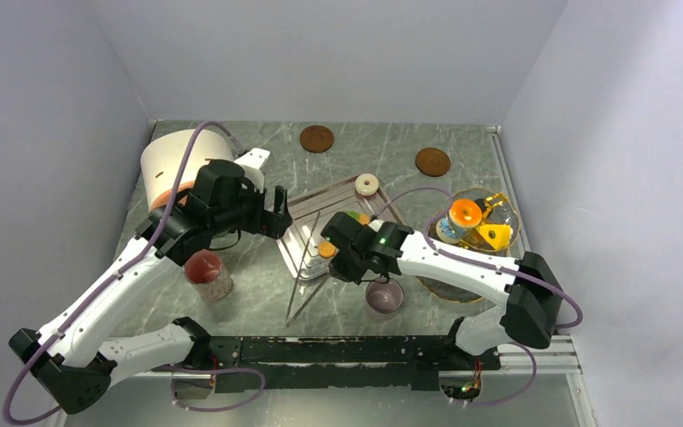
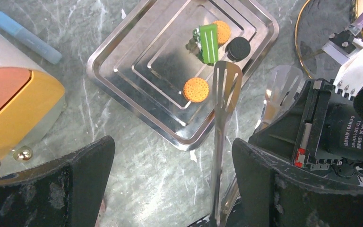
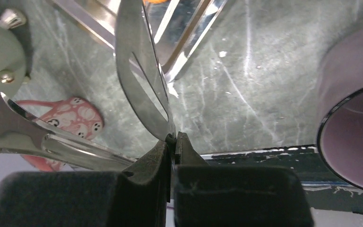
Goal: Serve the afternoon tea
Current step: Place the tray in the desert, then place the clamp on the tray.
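On the steel tray lie an orange treat, a second orange one, a black one and a green piece. Steel tongs reach onto the tray's near corner. My right gripper is shut on one tong blade. The tong handle is well clear of the wide-open fingers of my left gripper, and nothing is pinched. The pinkish mug stands just right of the right gripper. A cream ring lies on the tray's back corner.
A gold-rimmed glass plate at right holds an orange ring and yellow pieces. An open cup with a reddish inside stands under the left arm. A white container sits back left. Two brown discs lie at the back. A blue pen lies left of the tray.
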`<state>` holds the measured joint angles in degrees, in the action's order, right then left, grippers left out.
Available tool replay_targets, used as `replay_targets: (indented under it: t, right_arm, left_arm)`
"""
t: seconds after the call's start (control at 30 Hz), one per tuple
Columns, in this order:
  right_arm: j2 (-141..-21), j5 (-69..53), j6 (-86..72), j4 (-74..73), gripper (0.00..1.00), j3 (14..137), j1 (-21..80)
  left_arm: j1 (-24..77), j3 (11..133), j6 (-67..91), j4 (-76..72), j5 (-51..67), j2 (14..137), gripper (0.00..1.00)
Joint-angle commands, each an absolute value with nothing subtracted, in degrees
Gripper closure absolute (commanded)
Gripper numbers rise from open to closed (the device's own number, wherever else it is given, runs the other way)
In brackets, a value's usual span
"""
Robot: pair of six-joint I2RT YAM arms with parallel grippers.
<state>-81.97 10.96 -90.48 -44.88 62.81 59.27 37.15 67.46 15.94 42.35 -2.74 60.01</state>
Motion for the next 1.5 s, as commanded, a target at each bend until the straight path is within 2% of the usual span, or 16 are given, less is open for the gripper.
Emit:
replay_targets:
  t: [0.0, 0.5, 0.57, 0.73, 0.83, 1.1, 1.33, 1.47]
  right_arm:
    - [-81.4, 12.8, -96.4, -47.3, 1.0, 61.0, 60.0]
    - [-89.3, 10.7, -96.4, -46.3, 1.0, 61.9, 61.7]
    - [-90.2, 10.2, -96.1, -45.9, 0.95, 62.2, 61.7]
    - [-92.2, 9.1, -94.2, -46.4, 0.68, 64.0, 61.6]
    - [-92.5, 9.4, -93.7, -47.1, 0.58, 64.9, 61.6]
    - [-87.3, 14.6, -90.2, -50.2, 0.48, 68.8, 61.7]
    - [-73.7, 20.5, -77.8, -40.0, 0.38, 63.5, 61.7]
    - [-66.3, 23.9, -69.6, -36.5, 0.26, 60.2, 61.7]
  left_arm:
    - [36.6, 65.8, 17.3, 42.5, -2.2, 58.7, 0.02]
    - [36.7, 64.2, 20.0, 41.9, -4.5, 59.1, 0.02]
    - [36.6, 63.7, 20.9, 41.6, -4.5, 59.2, 0.02]
    - [36.7, 62.2, 22.6, 41.1, -5.0, 59.8, 0.02]
    - [36.7, 61.5, 23.0, 41.1, -4.2, 60.5, 0.02]
    - [36.7, 59.3, 24.3, 41.1, -4.3, 61.2, 0.02]
    - [38.2, 55.9, 26.0, 40.8, -3.0, 62.9, 0.02]
    - [42.9, 54.8, 27.8, 41.3, -6.3, 65.4, 0.02]
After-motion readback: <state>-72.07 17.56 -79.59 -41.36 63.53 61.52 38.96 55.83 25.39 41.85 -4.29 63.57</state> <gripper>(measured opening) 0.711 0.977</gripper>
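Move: The right gripper holds the tongs by one arm just below the slotted head. From it the tray's near corner lies about 5 cm left, 2 cm ahead and 7 cm below, the cracker 9 cm ahead and 1 cm left, the purple mug some 12 cm right and 2 cm back. The empty, wide-open left gripper has that corner 3 cm to its right, 2 cm back and some 20 cm below, with the cracker 4 cm ahead and 8 cm right. Lower the right gripper about 6 cm, easing slightly back, to set the tongs down at the tray's near corner. Open its fingers to let go of the tongs' arm, then lift some 12 cm clear, drifting forward as the fingertips swing outward. Meanwhile bring the open left gripper down about 10 cm above the tongs and corner, tipping its fingers roughly 15 degrees further down. ##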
